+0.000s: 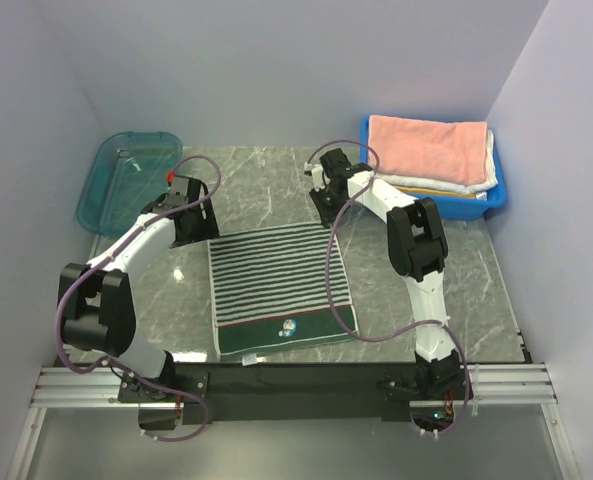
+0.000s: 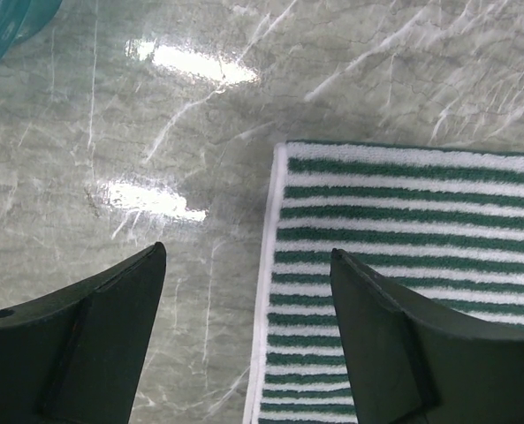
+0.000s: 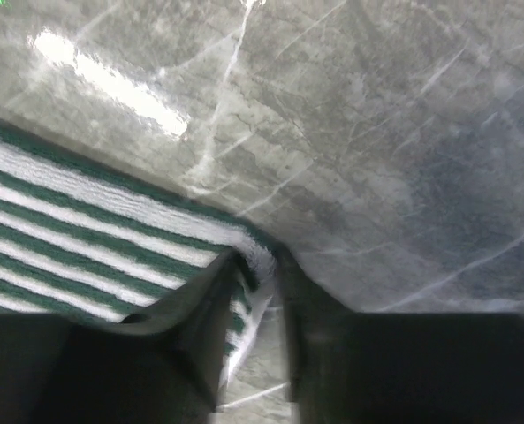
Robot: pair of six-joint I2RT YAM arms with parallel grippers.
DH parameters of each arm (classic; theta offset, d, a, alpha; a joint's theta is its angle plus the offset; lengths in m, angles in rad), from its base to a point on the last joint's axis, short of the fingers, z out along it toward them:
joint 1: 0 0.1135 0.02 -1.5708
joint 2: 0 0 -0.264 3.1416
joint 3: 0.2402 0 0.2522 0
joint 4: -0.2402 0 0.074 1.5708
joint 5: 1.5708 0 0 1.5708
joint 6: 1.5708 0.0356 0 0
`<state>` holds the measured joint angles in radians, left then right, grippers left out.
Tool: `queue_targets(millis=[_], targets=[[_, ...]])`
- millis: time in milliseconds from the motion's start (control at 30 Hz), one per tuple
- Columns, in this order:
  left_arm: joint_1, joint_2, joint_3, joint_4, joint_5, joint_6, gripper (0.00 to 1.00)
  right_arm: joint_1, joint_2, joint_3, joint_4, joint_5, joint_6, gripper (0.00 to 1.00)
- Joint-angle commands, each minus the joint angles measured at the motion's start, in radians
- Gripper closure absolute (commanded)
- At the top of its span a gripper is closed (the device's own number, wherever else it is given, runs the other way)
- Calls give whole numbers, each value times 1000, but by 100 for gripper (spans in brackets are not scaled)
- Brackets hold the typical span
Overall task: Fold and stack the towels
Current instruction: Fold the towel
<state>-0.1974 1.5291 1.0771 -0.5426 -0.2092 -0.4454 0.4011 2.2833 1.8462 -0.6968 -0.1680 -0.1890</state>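
Observation:
A dark-green-and-white striped towel (image 1: 276, 285) lies flat and unfolded on the marble table between the arms. My left gripper (image 1: 198, 232) hovers open over its far left corner; in the left wrist view the towel's white left edge (image 2: 270, 291) runs between the spread fingers of that gripper (image 2: 248, 252). My right gripper (image 1: 326, 215) is at the far right corner. In the right wrist view the striped towel's (image 3: 85, 230) corner is bunched up and pinched between the nearly closed fingers of the right gripper (image 3: 260, 256). A salmon pink towel (image 1: 426, 145) lies folded on top of paler folded towels (image 1: 441, 188).
The folded stack sits in a blue bin (image 1: 498, 204) at the back right. A teal transparent tray (image 1: 126, 180) stands at the back left, its rim also in the left wrist view (image 2: 1, 22). Walls close in on three sides.

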Motion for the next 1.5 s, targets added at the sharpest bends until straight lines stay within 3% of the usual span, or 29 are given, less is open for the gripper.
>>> queue_targets(millis=[0, 167, 367, 633, 1133, 1233, 1367, 1433, 1467], targets=[[3, 6, -2, 20, -25, 16, 20, -4, 53, 28, -67, 41, 10, 76], [3, 31, 3, 32, -12, 22, 22, 2, 50, 9, -70, 47, 8, 99], [13, 144, 98, 49, 11, 42, 23, 4, 31, -15, -59, 30, -6, 100], [21, 287, 190, 79, 126, 125, 34, 4, 31, -56, -41, 73, -23, 100], [42, 436, 182, 47, 116, 122, 48, 1, 7, -81, -13, 76, -18, 100], [42, 482, 193, 27, 117, 123, 54, 1, 2, -84, -10, 76, -18, 100], [42, 523, 208, 0, 137, 125, 70, -1, 4, -87, -10, 78, -20, 100], [46, 545, 222, -13, 140, 125, 72, 1, 4, -87, -10, 74, -21, 100], [47, 546, 224, -13, 149, 125, 78, 1, 4, -88, -10, 74, -21, 100]])
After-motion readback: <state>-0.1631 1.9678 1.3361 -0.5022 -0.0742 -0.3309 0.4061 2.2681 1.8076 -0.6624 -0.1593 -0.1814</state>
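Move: The towel's far left corner lies about 5 cm ahead of the left hand, 2 cm to its right and 8 cm below. The green basket stands some 19 cm farther out and 19 cm left of that hand. The right hand is already at the towel's far right corner, practically between its fingertips and 1 cm below; the blue box is about 15 cm ahead and 28 cm right of the right hand. The left fingers come down astride the towel's far left corner and close on it: the hand sinks about 8 cm and reaches some 6 cm forward, tipping slightly down and turning a little clockwise, still sliding forward low over the table as the fingers narrow. Meanwhile the right fingers shut the rest of the way on the far right corner and hold it in place. ##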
